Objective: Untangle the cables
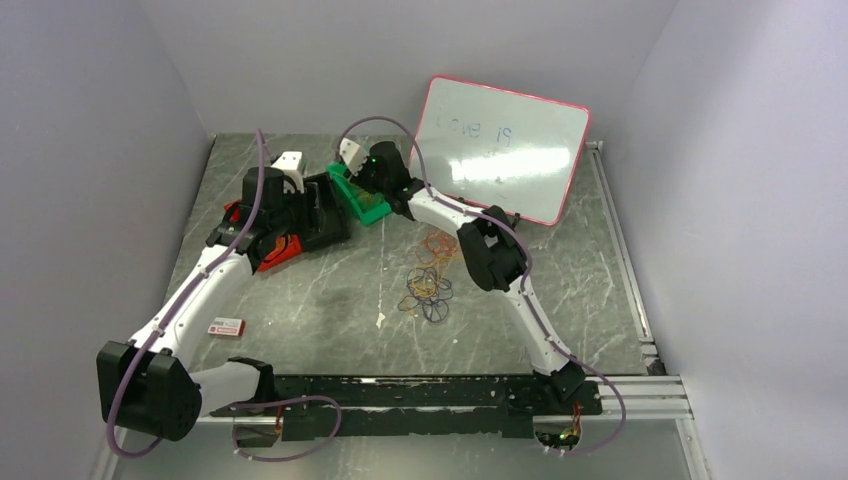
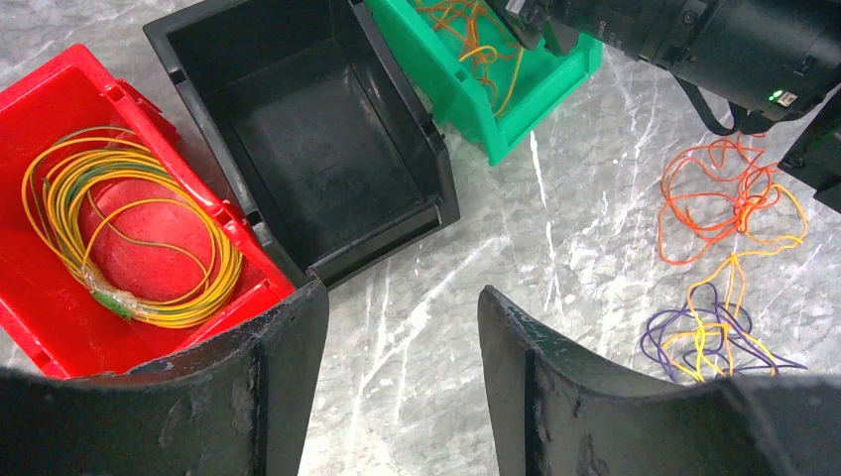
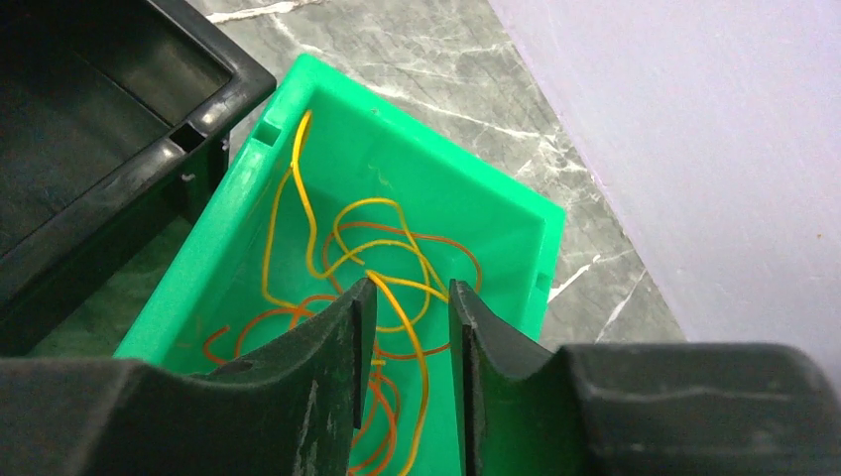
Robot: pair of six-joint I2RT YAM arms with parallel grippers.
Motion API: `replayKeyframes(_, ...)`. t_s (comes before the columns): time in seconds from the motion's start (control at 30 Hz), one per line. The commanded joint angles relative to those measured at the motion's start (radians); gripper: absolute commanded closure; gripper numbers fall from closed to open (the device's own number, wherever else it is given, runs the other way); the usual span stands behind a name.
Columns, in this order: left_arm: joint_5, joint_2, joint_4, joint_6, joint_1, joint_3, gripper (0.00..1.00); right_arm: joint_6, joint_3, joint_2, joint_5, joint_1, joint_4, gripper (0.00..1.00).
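A tangle of orange, yellow and dark cables (image 1: 428,285) lies on the marble table; in the left wrist view its orange loops (image 2: 719,198) sit above purple and yellow ones (image 2: 704,337). My right gripper (image 3: 412,290) hangs over the green bin (image 3: 456,218), jaws apart, with a yellow cable (image 3: 421,357) running loosely between the fingers onto other orange and yellow strands in the bin. My left gripper (image 2: 402,297) is open over bare table, just in front of the red bin (image 2: 60,297) and the black bin (image 2: 298,119). A yellow-green coil (image 2: 129,238) lies in the red bin.
The red bin (image 1: 280,250), the black bin (image 1: 320,210) and the green bin (image 1: 362,205) stand side by side at the back left. A pink-framed whiteboard (image 1: 500,150) leans on the back wall. A small red and white object (image 1: 226,327) lies near the left arm.
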Motion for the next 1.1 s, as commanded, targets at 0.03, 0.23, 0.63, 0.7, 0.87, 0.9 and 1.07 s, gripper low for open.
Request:
replayKeyframes(0.03,-0.004,-0.001,-0.009,0.006,0.007,0.012,0.38,0.011,-0.054,-0.059,-0.022,-0.007,0.032,0.59)
replayKeyframes(0.23,-0.001,0.0,-0.007,0.005,0.007,0.011,0.38,0.043,-0.099,-0.116,-0.06,-0.011,0.048,0.47)
replayKeyframes(0.63,0.0,-0.013,-0.012,0.005,0.007,0.009,0.38,0.128,-0.237,-0.262,-0.067,-0.021,0.12,0.28)
replayKeyframes(0.7,0.0,-0.014,-0.012,0.003,0.007,0.009,0.38,0.153,-0.271,-0.305,-0.068,-0.025,0.139,0.28)
replayKeyframes(0.87,0.008,-0.015,-0.01,-0.011,0.007,0.012,0.38,0.258,-0.421,-0.445,0.019,-0.025,0.19,0.28)
replayKeyframes(0.9,0.008,-0.016,-0.008,-0.017,0.007,0.012,0.38,0.29,-0.46,-0.482,0.046,-0.026,0.199,0.28)
replayKeyframes(1.07,0.01,-0.028,0.008,-0.055,0.007,0.008,0.35,0.548,-0.616,-0.669,0.194,-0.027,0.103,0.28)
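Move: The right gripper, empty, hangs over the green bin, whose middle is about 8 cm below and roughly 2 cm to its right, 1 cm ahead. The orange cable on the table lies some 15 cm back and 19 cm right of it, with the purple cable tangle about 27 cm back and 16 cm right. The black bin is 5 cm back and 9 cm left. From the left gripper the orange cable lies about 3 cm ahead and 25 cm right. Back the right gripper away from the green bin, opening its part-open fingers wide: first draw back about 2 cm with a slight dip, then lift about 12 cm while pulling back and swinging right some 7 cm, out over the side where the orange cable lies. Roll the wrist some 15 degrees, left side rising, and turn it a little clockwise late in the lift. ##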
